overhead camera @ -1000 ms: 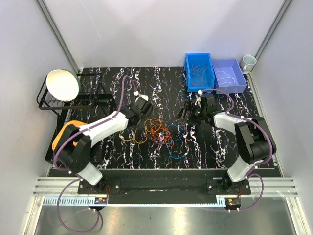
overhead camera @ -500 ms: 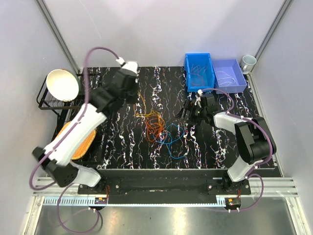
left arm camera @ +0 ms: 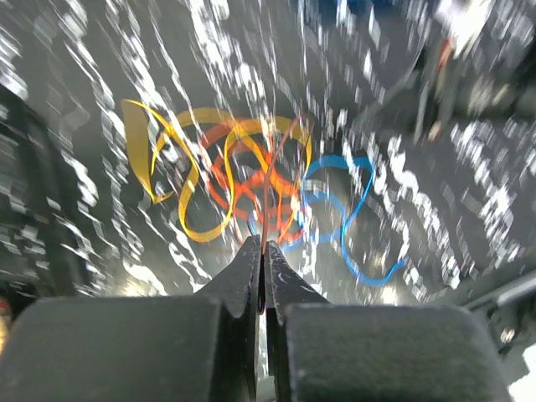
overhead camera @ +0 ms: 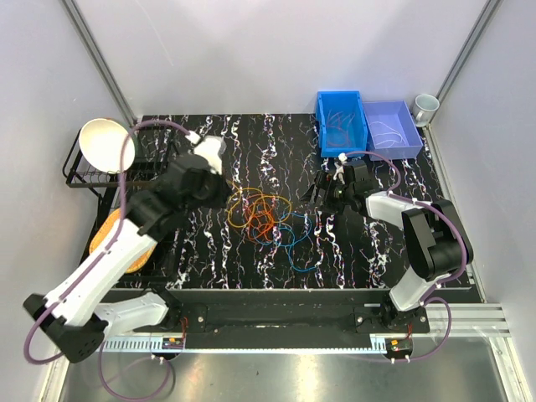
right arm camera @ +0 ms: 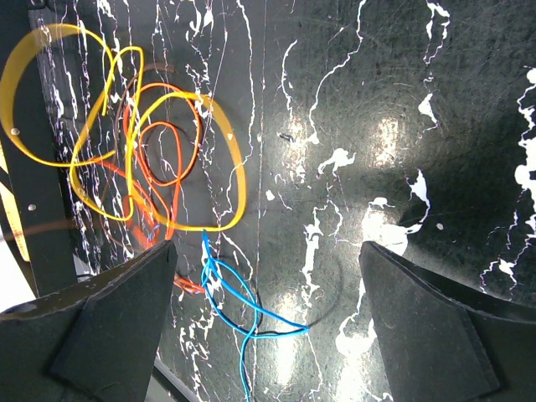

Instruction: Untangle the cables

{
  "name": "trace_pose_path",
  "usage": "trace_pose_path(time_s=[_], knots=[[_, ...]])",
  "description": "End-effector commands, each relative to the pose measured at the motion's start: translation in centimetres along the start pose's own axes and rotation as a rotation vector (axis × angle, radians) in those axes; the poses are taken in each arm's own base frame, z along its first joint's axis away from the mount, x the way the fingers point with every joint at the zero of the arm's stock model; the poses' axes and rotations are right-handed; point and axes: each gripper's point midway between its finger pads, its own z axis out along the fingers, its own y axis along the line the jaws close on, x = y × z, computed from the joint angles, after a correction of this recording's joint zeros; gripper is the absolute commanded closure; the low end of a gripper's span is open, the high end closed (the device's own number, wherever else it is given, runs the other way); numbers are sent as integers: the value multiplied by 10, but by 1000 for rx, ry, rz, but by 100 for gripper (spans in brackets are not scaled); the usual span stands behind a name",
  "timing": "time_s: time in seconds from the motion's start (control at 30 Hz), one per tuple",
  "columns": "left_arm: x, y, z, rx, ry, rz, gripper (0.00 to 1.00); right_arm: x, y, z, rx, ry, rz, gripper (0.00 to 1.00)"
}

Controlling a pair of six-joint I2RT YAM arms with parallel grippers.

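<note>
The cables (overhead camera: pixel 266 214) lie as a tangle of yellow, orange, red and blue loops in the middle of the black marbled table. My left gripper (overhead camera: pixel 224 191) hovers at the tangle's left edge. Seen from the left wrist, it (left arm camera: pixel 262 243) is shut on a thin reddish wire (left arm camera: pixel 266 209) that runs up from its tips into the orange loops (left arm camera: pixel 243 180). My right gripper (overhead camera: pixel 316 193) sits low just right of the tangle. From the right wrist it (right arm camera: pixel 266 244) stands wide open and empty above a blue cable (right arm camera: pixel 239 293), with yellow loops (right arm camera: pixel 226 167) beyond.
Two blue bins (overhead camera: pixel 341 121) (overhead camera: pixel 391 126) stand at the back right, a white cup (overhead camera: pixel 425 105) beside them. A white bowl (overhead camera: pixel 106 144) rests on a black wire rack at the back left. An orange woven tray (overhead camera: pixel 117 239) lies under the left arm.
The left arm rose and pulled a wire towards the back left, and is now high above the tangle, which has spread out. The right arm has stayed still, open.
</note>
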Motion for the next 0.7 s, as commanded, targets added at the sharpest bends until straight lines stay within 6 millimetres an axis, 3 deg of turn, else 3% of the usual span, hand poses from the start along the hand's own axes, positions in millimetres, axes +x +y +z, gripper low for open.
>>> trace_pose_path(time_s=[0.0, 0.33, 0.53, 0.67], knots=[[3, -19, 13, 102, -17, -48, 100, -13, 19, -4, -59, -43, -56, 4], [-17, -21, 9, 89, -40, -29, 100, 6, 81, -37, -325, -103, -235, 3], [-19, -21, 9, 87, -44, -30, 100, 12, 113, -30, -332, -130, -389, 3], [-20, -20, 8, 82, -49, -27, 100, 1, 117, -13, -322, -126, -406, 9]])
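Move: My left hand, high over the table, already holds the brown cable; the middle of its hanging stretch is about 15 cm below that hand, 2 cm ahead and 3 cm right. From my open right hand, that stretch is roughly 16 cm left, 8 cm back and 6 cm higher. The tangle is about 13 cm left of my right hand, 6 cm back and 8 cm below, the blue cable 5 cm left, 14 cm back and equally low. I bring my right hand, fingers still wide open, in towards the hanging brown cable: up and left first by little, then about 7 cm left, 6 cm up and 5 cm back in all, swinging counter-clockwise as the fingertips tip up, some 25 degrees altogether. My left hand keeps its pinch, dips about 4 cm and climbs most of that back. ##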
